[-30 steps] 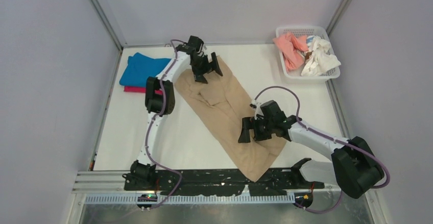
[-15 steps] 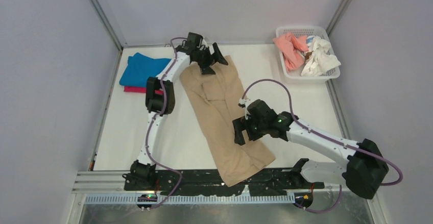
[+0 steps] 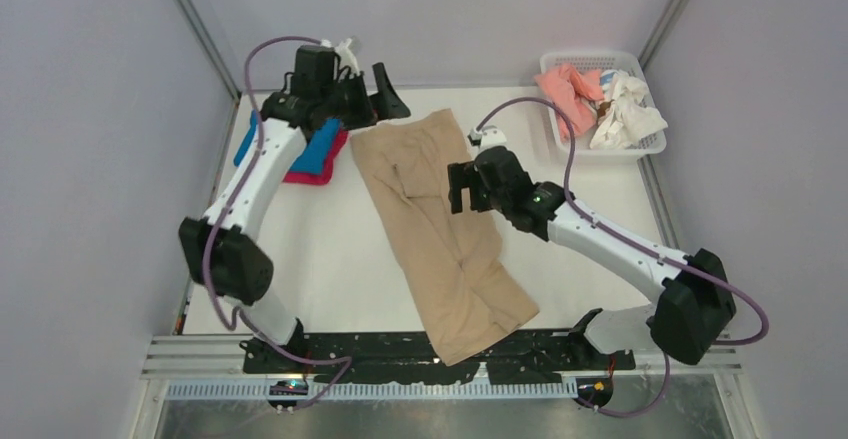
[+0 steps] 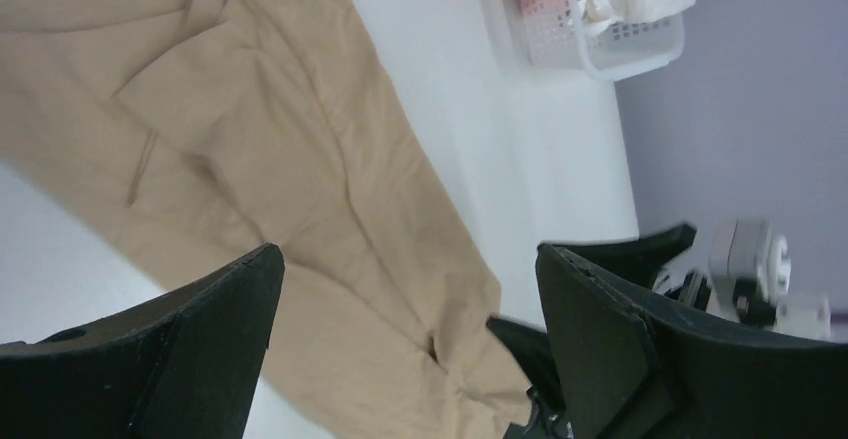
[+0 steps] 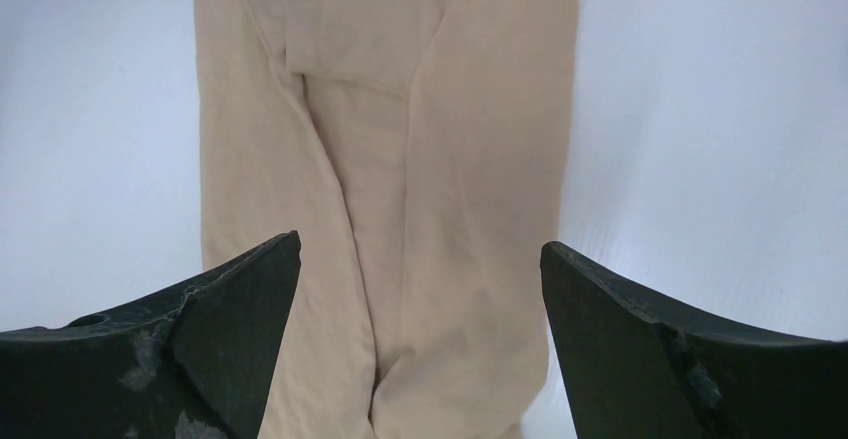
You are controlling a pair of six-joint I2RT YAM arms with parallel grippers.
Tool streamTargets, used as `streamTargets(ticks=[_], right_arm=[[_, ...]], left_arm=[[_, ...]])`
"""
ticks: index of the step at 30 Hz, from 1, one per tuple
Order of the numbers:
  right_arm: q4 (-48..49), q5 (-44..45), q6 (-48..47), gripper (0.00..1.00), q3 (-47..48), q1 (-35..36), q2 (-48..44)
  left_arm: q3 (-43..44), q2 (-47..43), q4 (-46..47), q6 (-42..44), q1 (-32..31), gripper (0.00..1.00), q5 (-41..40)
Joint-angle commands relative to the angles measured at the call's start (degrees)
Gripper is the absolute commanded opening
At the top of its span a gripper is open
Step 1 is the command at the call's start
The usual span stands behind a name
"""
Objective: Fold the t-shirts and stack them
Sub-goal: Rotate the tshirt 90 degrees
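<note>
A tan t-shirt [image 3: 445,239], folded into a long strip, lies flat on the white table, running from the far middle to the near edge. My left gripper [image 3: 380,102] hovers open just beyond the strip's far left corner; in its wrist view the left gripper [image 4: 407,254] has the tan t-shirt [image 4: 300,159] below it and nothing between the fingers. My right gripper [image 3: 466,191] hangs open over the strip's right edge; in its own view the right gripper [image 5: 420,244] is above the tan t-shirt [image 5: 400,109]. A blue t-shirt [image 3: 318,146] rests on a magenta one [image 3: 322,173].
A white mesh basket [image 3: 598,58] stands at the far right corner, holding a salmon-pink t-shirt [image 3: 565,94] and a white t-shirt [image 3: 625,111]. The basket [image 4: 625,54] also shows in the left wrist view. Grey walls close in the table on the left, back and right.
The tan shirt's near end swung left, then lay still. My left arm swung back and left, lifting off the shirt's far end. My right gripper travelled from the near part toward the far end.
</note>
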Motion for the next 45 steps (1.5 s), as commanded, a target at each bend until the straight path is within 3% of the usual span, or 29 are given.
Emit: streamTargets(ticks=[1, 5, 11, 19, 23, 32, 40, 45], right_arm=[[7.81, 0.39, -4.41, 0.95, 8.4, -0.86, 10.22], [6.61, -1.48, -7.67, 0.95, 16.31, -0.74, 22.09], [0.94, -1.34, -11.08, 0.95, 28.64, 1.12, 37.64], [-7.09, 1.84, -12.93, 0.95, 41.21, 2.43, 50.08], [-11.8, 2.73, -9.84, 0.95, 45.02, 1.31, 55.14], [-18.68, -10.11, 0.38, 0.95, 46.03, -9.15, 56.11], [-16.3, -15.85, 4.01, 0.95, 43.54, -19.77, 54.57], [-13.74, -18.95, 6.86, 0.95, 49.32, -22.19, 56.89]], left_arm=[[-19.88, -14.13, 0.91, 3.85, 2.09, 1.0, -13.81], [-37.01, -27.78, 6.29, 0.64, 3.5, 1.0, -21.17], [-56.09, -40.25, 12.63, -3.68, 3.68, 1.0, -25.72], [-67.33, -48.42, 17.75, -4.64, 3.66, 1.0, -29.06], [-68.49, -48.66, 22.26, -4.54, 3.68, 0.99, -27.15], [-64.76, -43.14, 22.89, -2.69, 3.68, 1.0, -28.62], [-61.56, -37.25, 24.49, -2.65, 3.68, 1.0, -24.7], [-59.88, -34.48, 25.02, -2.91, 3.68, 1.0, -22.0]])
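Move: The folded sleeve's hem, on the tan t-shirt's far half, lies about 11 cm ahead of the right gripper, 11 cm to its left and 14 cm below. The t-shirt's middle is some 2 cm ahead and 6 cm left of that gripper. The blue stack lies roughly 23 cm ahead and 41 cm left of it, the basket 27 cm ahead and 31 cm right. From the left gripper, the hem is 25 cm below, 3 cm back and 2 cm right. Bring the right gripper, fingers open, forward, left and down about 14 cm onto the folded sleeve's hem, then, pressing on the cloth, drag it some 12 cm right and 7 cm forward, turning the wrist about 20 degrees clockwise. Meanwhile drop the open left gripper back, left and down, clear of the shirt, then let it creep slightly forward above bare table. ##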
